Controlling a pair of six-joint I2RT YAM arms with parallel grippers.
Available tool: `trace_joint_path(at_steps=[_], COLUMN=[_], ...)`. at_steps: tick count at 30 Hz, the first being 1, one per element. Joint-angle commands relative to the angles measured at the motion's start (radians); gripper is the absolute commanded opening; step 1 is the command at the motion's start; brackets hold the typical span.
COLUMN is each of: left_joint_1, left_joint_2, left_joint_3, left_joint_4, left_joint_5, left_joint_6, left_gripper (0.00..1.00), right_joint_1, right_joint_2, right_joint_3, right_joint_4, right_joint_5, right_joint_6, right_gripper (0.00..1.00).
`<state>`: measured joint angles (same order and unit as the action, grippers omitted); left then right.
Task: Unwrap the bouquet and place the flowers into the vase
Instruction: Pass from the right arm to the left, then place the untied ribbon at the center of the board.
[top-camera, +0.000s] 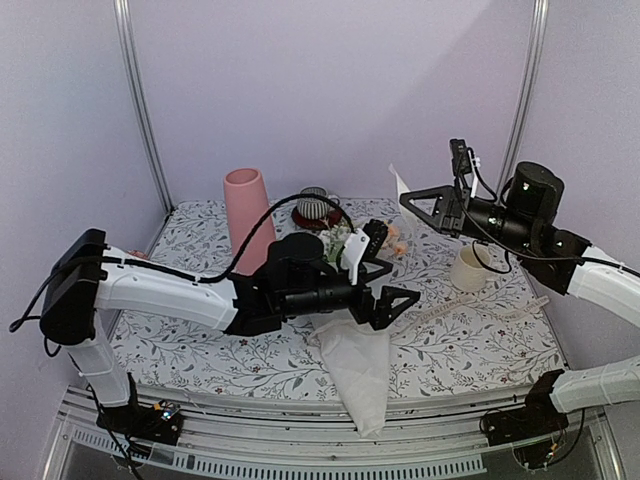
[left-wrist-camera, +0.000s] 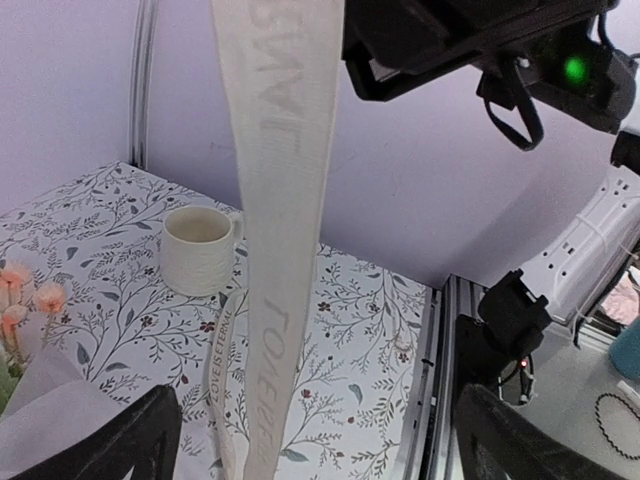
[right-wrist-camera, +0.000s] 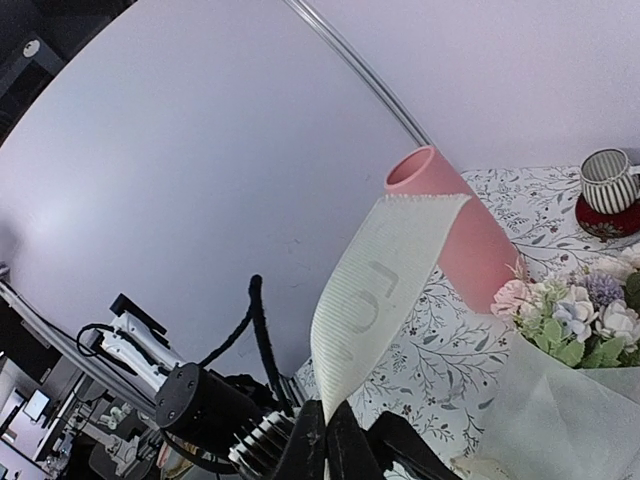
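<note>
The bouquet lies mid-table, its white wrapping paper (top-camera: 356, 368) hanging over the front edge and its flowers (top-camera: 338, 240) pointing to the back. My right gripper (top-camera: 407, 197) is raised above the table, shut on one end of the cream ribbon (right-wrist-camera: 385, 290). The ribbon (left-wrist-camera: 275, 250) hangs down and trails on the table (top-camera: 480, 305). In the right wrist view the gripper (right-wrist-camera: 335, 440) pinches the ribbon, with the flowers (right-wrist-camera: 575, 310) and pink vase (right-wrist-camera: 455, 225) beyond. My left gripper (top-camera: 390, 272) hovers open over the bouquet. Its fingers (left-wrist-camera: 100, 440) stand to either side of the hanging ribbon without touching it. The vase (top-camera: 248, 215) stands upright at the back left.
A grey striped mug (top-camera: 315, 207) sits on a red saucer behind the bouquet. A cream mug (top-camera: 468, 268) stands at the right, under the right arm. The table has a floral cloth (top-camera: 200, 350) and a metal rail along its front edge (top-camera: 300, 425).
</note>
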<state>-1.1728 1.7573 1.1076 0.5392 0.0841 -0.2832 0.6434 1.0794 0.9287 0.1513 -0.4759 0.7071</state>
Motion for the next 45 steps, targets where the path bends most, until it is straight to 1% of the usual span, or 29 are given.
trace_joint_path(at_steps=[1,5,11,12,13,14,15,17,18,19,20,23,24,25,26,28,30,34,36,40,45], left_joint_1=[-0.014,-0.012,-0.001,0.002,0.007,0.009,0.01,0.012,0.012,0.012,0.012,0.014,0.016,0.018,0.019,0.023,0.031,0.068,0.097,0.167,0.232], left_joint_2=[0.042,0.056,0.085,0.1,0.113,0.126,0.135,0.142,0.138,0.134,0.125,0.09,0.073,0.055,0.038,-0.002,-0.055,-0.178,-0.242,-0.364,-0.502], left_joint_3=[0.055,0.061,0.094,0.109,0.129,0.149,0.158,0.158,0.153,0.147,0.14,0.104,0.089,0.076,0.062,0.034,-0.001,-0.093,-0.146,-0.227,-0.323], left_joint_4=[-0.004,-0.016,-0.027,-0.045,-0.055,-0.067,-0.068,-0.061,-0.057,-0.055,-0.055,-0.044,-0.039,-0.038,-0.038,-0.047,-0.07,-0.133,-0.19,-0.304,-0.437], left_joint_5=[0.032,-0.024,-0.029,-0.03,-0.027,-0.021,-0.017,-0.014,-0.018,-0.024,-0.033,-0.052,-0.059,-0.067,-0.074,-0.094,-0.123,-0.183,-0.198,-0.218,-0.309], left_joint_6=[0.022,0.014,0.008,0.004,-0.003,-0.008,-0.012,-0.017,-0.018,-0.02,-0.022,-0.021,-0.023,-0.025,-0.026,-0.03,-0.035,-0.064,-0.089,-0.136,-0.194], left_gripper=[0.97,0.93,0.84,0.81,0.76,0.7,0.6,0.34,0.15,0.02,0.0,0.0,0.0,0.0,0.0,0.0,0.0,0.0,0.0,0.0,0.0], right_joint_1=[0.034,0.061,0.08,0.083,0.082,0.083,0.083,0.082,0.082,0.082,0.083,0.082,0.082,0.083,0.082,0.082,0.081,0.08,0.08,0.08,0.079], right_joint_2=[0.018,0.024,0.038,0.039,0.038,0.037,0.034,0.025,0.02,0.012,0.004,-0.029,-0.042,-0.058,-0.074,-0.107,-0.134,-0.154,-0.153,-0.138,-0.088], right_joint_3=[0.039,0.051,0.051,0.051,0.049,0.046,0.044,0.038,0.034,0.029,0.023,-0.005,-0.019,-0.035,-0.053,-0.088,-0.113,-0.12,-0.119,-0.133,-0.137], right_joint_4=[0.079,0.088,0.091,0.092,0.093,0.093,0.093,0.092,0.089,0.085,0.076,0.035,0.021,0.005,-0.009,-0.034,-0.052,-0.123,-0.158,-0.173,-0.176], right_joint_5=[0.01,0.02,0.025,0.027,0.03,0.034,0.036,0.044,0.051,0.063,0.081,0.159,0.194,0.248,0.289,0.364,0.413,0.487,0.514,0.54,0.536], right_joint_6=[0.017,0.028,0.033,0.034,0.033,0.032,0.031,0.029,0.027,0.024,0.015,-0.017,-0.04,-0.056,-0.065,-0.079,-0.092,-0.141,-0.158,-0.183,-0.203], right_gripper=[0.02,0.02,0.02,0.02,0.02,0.02,0.02,0.03,0.05,0.07,0.12,0.33,0.43,0.56,0.65,0.77,0.8,0.8,0.8,0.8,0.8])
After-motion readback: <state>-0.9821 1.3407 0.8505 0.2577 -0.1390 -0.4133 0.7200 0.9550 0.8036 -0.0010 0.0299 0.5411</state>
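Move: Just beyond the left hand's open fingers the ribbon hangs from the shut right gripper: the stretch to grip is about 2 cm ahead, 3 cm to the right and a centimetre below. The bouquet's flowers lie some 22 cm ahead, 7 cm left and 20 cm lower; the mug is 16 cm ahead, 20 cm right and 22 cm lower. From the right hand, the left gripper is roughly 4 cm back, straight in line sideways and 12 cm below. Rightward and forward, easing down, the left hand creeps about 4 cm onto the hanging ribbon and shuts its fingers on it while the right, after a small shift left, still holds. Then the right opens and backs off about 7 cm right and as far down, turning clockwise, as the left draws the ribbon some 18 cm left and a little forward, swinging counter-clockwise. ##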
